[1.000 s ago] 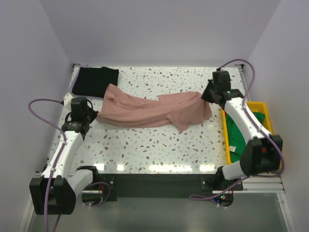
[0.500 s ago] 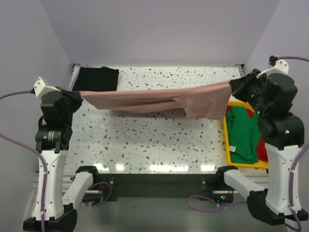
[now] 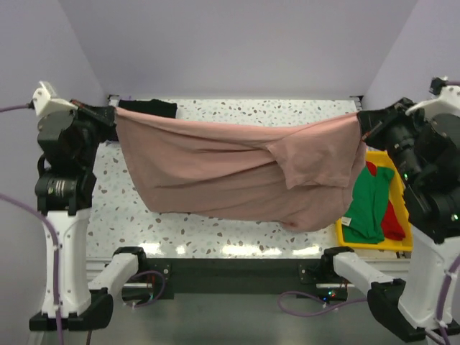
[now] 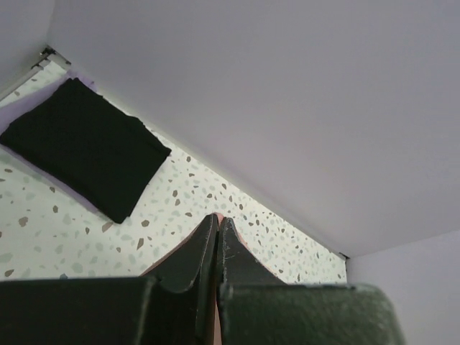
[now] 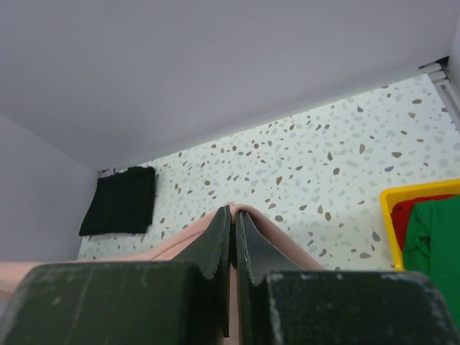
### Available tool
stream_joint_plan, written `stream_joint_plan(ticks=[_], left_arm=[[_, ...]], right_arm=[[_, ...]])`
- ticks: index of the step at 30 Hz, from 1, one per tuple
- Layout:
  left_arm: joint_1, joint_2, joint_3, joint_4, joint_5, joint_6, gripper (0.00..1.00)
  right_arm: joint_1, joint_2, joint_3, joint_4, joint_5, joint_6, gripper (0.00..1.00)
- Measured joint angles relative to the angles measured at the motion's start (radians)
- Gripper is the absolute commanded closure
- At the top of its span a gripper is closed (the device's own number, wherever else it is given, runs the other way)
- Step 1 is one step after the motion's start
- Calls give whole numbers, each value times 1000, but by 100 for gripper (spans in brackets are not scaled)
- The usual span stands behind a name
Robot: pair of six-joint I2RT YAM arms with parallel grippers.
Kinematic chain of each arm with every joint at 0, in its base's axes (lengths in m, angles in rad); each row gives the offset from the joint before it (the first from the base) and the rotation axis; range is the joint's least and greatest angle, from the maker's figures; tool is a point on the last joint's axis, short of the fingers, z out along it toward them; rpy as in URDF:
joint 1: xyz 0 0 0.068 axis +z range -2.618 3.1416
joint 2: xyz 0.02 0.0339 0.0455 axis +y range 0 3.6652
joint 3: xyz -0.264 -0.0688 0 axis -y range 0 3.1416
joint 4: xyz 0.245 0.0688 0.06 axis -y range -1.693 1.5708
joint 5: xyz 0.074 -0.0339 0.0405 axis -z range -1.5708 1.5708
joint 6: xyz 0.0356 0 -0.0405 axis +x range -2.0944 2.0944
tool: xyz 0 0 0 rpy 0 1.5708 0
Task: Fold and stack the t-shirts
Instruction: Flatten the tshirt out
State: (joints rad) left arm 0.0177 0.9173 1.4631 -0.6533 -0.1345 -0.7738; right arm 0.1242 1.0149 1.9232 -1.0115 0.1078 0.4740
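Note:
A dusty-pink t-shirt (image 3: 237, 169) hangs stretched in the air between both arms, high over the speckled table (image 3: 208, 233). My left gripper (image 3: 109, 113) is shut on its left top corner, and my right gripper (image 3: 364, 128) is shut on its right top corner. Pink cloth peeks out at the tips in the left wrist view (image 4: 218, 218) and the right wrist view (image 5: 248, 212). A folded black t-shirt (image 3: 152, 106) lies at the table's back left, also in the left wrist view (image 4: 79, 144) and the right wrist view (image 5: 121, 201). Green (image 3: 370, 205) and red (image 3: 392, 223) t-shirts lie in the bin.
The yellow bin (image 3: 374, 246) stands at the table's right edge, its rim also seen in the right wrist view (image 5: 417, 192). Grey walls close in the table at the back and both sides.
Both arms have risen and spread apart, lifting the pink t-shirt off the table until it hangs stretched between them. Both grippers stay shut on it.

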Motion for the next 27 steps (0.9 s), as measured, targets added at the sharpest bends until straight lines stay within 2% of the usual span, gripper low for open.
stream_joint_plan(ticks=[6, 9, 13, 15, 18, 20, 22, 27], left_arm=[[0, 336, 61, 172, 74, 3, 100], [2, 549, 215, 224, 106, 9, 100], [13, 806, 555, 250, 156, 9, 100], [26, 891, 710, 276, 187, 7, 100], [60, 922, 809, 327, 225, -2, 100], [91, 901, 806, 370, 245, -7, 100], [118, 849, 734, 422, 255, -10, 100], [143, 640, 336, 512, 263, -11, 100]], right_arm=[[0, 240, -40, 192, -58, 4, 100], [0, 459, 48, 281, -79, 8, 100], [0, 697, 256, 332, -94, 24, 100], [-1, 752, 345, 349, -100, 34, 100], [-3, 753, 414, 400, -100, 50, 100], [-5, 708, 390, 454, -101, 58, 100], [-8, 641, 312, 492, -100, 63, 100], [-19, 430, -66, 565, -108, 81, 100]])
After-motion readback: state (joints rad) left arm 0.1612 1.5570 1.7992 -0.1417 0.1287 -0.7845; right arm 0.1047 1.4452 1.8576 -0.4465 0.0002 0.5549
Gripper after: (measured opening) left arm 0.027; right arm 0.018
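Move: The pink t-shirt hangs stretched between both hands: its middle is about 27 cm right, 3 back and 17 below the left hand, some 28 left, 2 ahead and 22 below the right. The bare table middle lies 6 cm ahead, 27 right, 42 below the left hand; 12 ahead, 28 left, 47 below the right. The black shirt is 25 ahead, 5 left, 42 below the left hand; the yellow box 3 ahead, 19 right, 43 below the right. The pink t-shirt, still pinched by a corner in each shut gripper, is flung forward over the table: both hands sweep out fast together some 25 cm, dipping slightly, then whip up 10 to 15 cm with fingertips tipping upward while drawing back about 5 cm, and finally start down again, keeping their hold. ##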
